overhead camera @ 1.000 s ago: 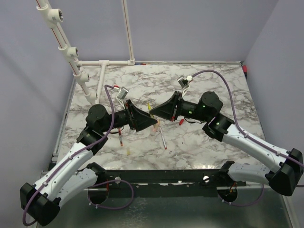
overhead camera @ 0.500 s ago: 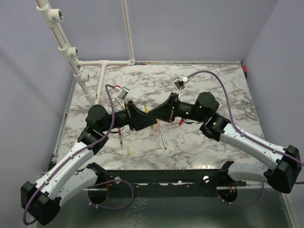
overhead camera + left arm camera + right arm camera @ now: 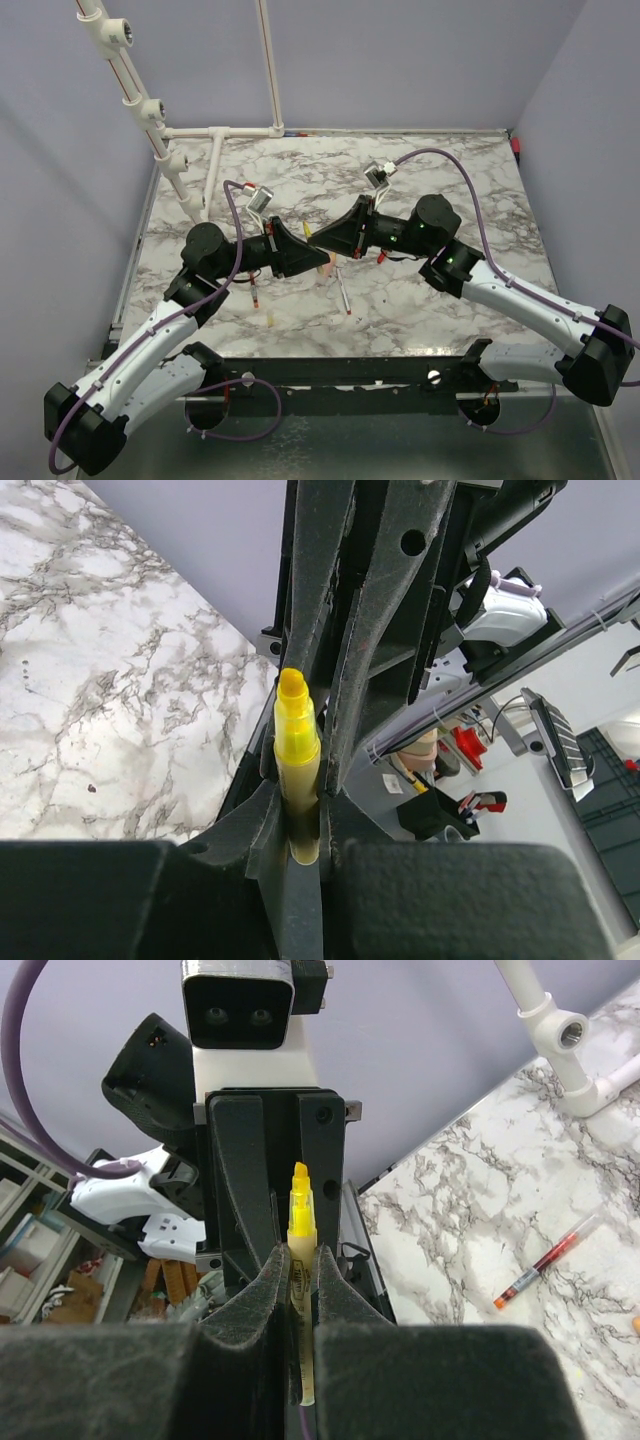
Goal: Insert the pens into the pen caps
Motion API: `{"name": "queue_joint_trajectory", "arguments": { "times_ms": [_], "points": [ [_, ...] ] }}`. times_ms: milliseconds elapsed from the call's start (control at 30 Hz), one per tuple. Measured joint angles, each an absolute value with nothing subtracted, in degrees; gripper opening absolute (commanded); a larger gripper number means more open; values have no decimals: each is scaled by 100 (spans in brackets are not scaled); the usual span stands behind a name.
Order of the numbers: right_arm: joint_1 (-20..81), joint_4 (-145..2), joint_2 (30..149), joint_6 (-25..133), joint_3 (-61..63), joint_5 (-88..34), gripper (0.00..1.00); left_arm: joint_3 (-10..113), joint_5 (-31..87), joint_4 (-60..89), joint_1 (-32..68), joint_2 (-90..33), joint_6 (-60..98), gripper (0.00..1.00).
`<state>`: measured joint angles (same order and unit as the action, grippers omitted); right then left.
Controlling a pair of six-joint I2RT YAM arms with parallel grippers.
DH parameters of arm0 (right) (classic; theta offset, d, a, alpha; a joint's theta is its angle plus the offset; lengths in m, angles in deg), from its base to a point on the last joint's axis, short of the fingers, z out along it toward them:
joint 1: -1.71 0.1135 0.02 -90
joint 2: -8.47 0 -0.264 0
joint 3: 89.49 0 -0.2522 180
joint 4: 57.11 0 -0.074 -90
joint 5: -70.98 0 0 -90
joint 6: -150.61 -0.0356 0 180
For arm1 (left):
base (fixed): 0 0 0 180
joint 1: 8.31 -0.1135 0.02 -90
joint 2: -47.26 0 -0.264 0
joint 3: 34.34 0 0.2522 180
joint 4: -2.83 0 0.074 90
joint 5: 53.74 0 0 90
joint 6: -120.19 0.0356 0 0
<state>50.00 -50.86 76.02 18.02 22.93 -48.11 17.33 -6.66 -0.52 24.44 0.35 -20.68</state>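
My left gripper (image 3: pixel 300 802) is shut on a stubby yellow pen cap (image 3: pixel 297 750), whose end points at the right gripper's fingers just beyond it. My right gripper (image 3: pixel 303 1257) is shut on a yellow pen (image 3: pixel 303 1222), whose bare chisel tip points at the left gripper. In the top view the left gripper (image 3: pixel 316 256) and right gripper (image 3: pixel 320 240) meet tip to tip above the middle of the table. Whether tip and cap touch is hidden.
On the marble table (image 3: pixel 450 190) lie a red pen (image 3: pixel 254 293), a grey pen (image 3: pixel 343 292), a salmon pen (image 3: pixel 325 266), a small yellow piece (image 3: pixel 269 319) and a red cap (image 3: pixel 383 258). The red pen also shows in the right wrist view (image 3: pixel 548 1260). A white pipe frame (image 3: pixel 215 135) stands back left.
My right gripper has moved left with the yellow pen, closing the gap to the left gripper. The left gripper has shifted slightly left and back with the cap.
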Motion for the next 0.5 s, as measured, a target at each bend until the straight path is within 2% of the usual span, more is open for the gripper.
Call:
{"name": "queue_joint_trajectory", "arguments": {
  "times_ms": [267, 400, 500],
  "points": [
    [5024, -5082, 7597, 1846, 2293, -4804, 1, 1694, -666, -74, 2444, 81, -2066, 0],
    [5042, -5126, 7591, 1929, 2290, -4802, 33, 1678, -663, -28, 2444, 113, -1998, 0],
    [5048, -5355, 7556, 2078, 2223, -4747, 43, 1678, -659, 243, 2444, 116, -1781, 0]
  ]
}}
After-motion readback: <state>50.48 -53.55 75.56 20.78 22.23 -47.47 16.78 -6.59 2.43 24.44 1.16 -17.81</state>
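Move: The yellow pen, tip up, is already pinched by both hands: its middle is about 2 cm above and 1 cm ahead of the left hand's point, and roughly 1 cm below the right hand's. On the table, some 25 cm below the left hand, a white pen lies about 9 cm ahead and 5 cm to its right, and a small yellow cap about 2 cm ahead and 15 cm to its left. The yellow pen is handed over: the left fingers keep their pinch on its lower part while the right hand, almost in place, opens from nearly shut to about a third and releases its grip. The left hand stays put at first, then sinks about 1 cm with the pen. ##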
